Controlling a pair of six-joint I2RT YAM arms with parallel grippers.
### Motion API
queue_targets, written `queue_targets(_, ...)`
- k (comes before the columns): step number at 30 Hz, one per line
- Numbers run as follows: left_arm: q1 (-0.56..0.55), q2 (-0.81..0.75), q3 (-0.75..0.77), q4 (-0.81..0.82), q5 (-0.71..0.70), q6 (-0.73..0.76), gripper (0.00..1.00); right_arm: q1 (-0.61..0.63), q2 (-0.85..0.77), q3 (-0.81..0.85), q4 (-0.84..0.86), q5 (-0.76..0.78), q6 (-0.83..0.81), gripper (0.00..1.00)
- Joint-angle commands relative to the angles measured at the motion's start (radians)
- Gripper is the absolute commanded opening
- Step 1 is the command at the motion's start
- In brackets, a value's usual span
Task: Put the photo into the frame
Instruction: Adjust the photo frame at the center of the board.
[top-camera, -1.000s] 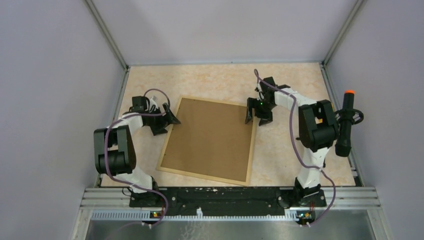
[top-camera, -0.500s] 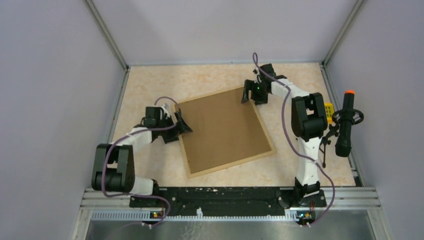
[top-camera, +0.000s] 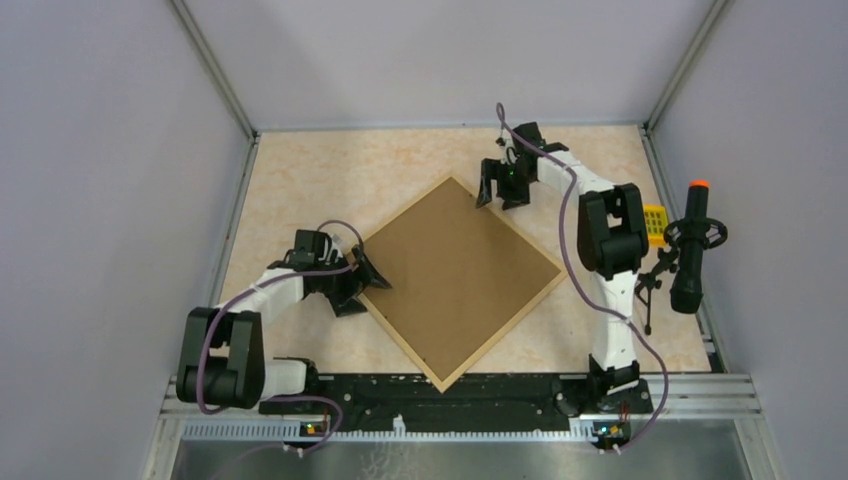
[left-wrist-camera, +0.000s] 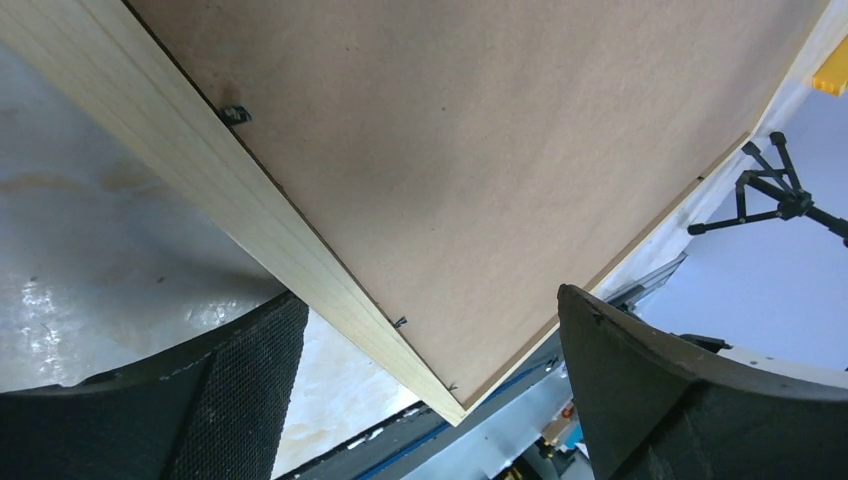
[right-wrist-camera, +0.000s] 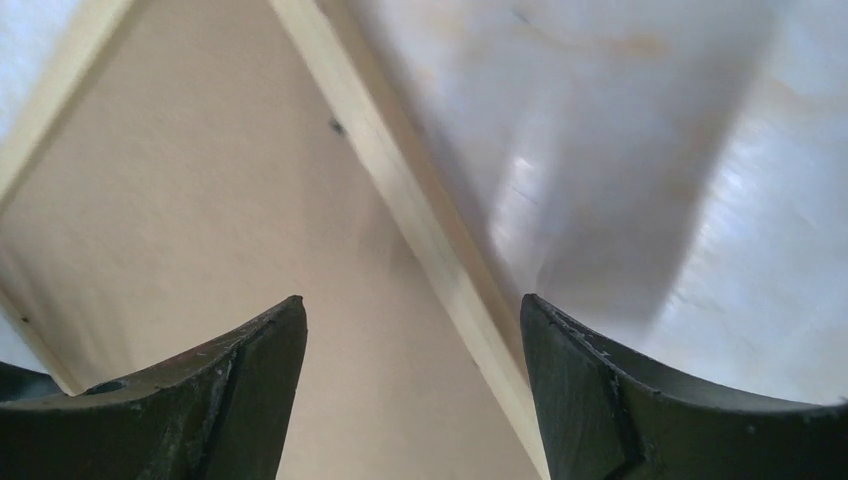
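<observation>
The frame (top-camera: 503, 330), thin light wood, lies back-up on the table and is turned like a diamond. A brown backing board (top-camera: 460, 275) fills it. The photo is hidden. My left gripper (top-camera: 362, 285) stands open at the frame's left corner. In the left wrist view the moulding (left-wrist-camera: 250, 200) runs between the left gripper's (left-wrist-camera: 430, 300) wide-apart fingers. My right gripper (top-camera: 498, 192) is open at the far corner. There it (right-wrist-camera: 410, 300) straddles the moulding (right-wrist-camera: 400, 180), with the board (right-wrist-camera: 200, 200) beside it.
A black handle with an orange tip (top-camera: 693, 245) stands on a small tripod at the right edge, with a yellow object (top-camera: 655, 222) next to it. Grey walls close in three sides. A metal rail (top-camera: 460, 395) runs along the near edge.
The frame has turned counter-clockwise from nearly square-on to a diamond. My left gripper moved nearer with its corner. The right gripper moved farther away with its corner.
</observation>
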Motion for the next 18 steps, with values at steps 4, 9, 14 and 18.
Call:
queue_targets(4,0.019,0.056,0.051,-0.061,-0.082,0.067,0.99,-0.037,-0.292,-0.191,-0.159,0.333,0.053,0.77)
queue_targets(9,0.022,-0.159,0.112,-0.057,-0.3,0.153,0.99,0.024,-0.585,-0.493,-0.136,0.506,0.124,0.77)
queue_targets(14,0.024,-0.068,0.243,0.141,-0.282,0.206,0.99,0.032,-0.868,-0.796,-0.07,0.426,0.264,0.77)
queue_targets(18,0.028,0.248,0.457,0.171,-0.197,0.214,0.99,0.032,-0.973,-0.964,0.025,0.322,0.386,0.76)
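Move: The photo frame lies diamond-wise, board up, about 3 cm below both hands. From the left hand its left corner is roughly 10 cm ahead and 8 cm left; its middle is some 5 cm ahead and 16 cm right, its near corner 22 cm back and 14 cm right. From the right hand the right corner lies about 18 cm back and 15 cm right, the middle 21 cm back and 10 cm left, the far corner 8 cm ahead and 10 cm left. Back and to the right, about 20 cm and 11 cm, the right hand travels along the far-right side to the frame's right corner, rising some 5 cm and turning about 20 degrees clockwise. The left hand lingers at the near-left side, then comes free and swings up 8 cm and forward about 11 cm towards the far-left side, tipping its fingers up and outward. Both grippers stay open. ##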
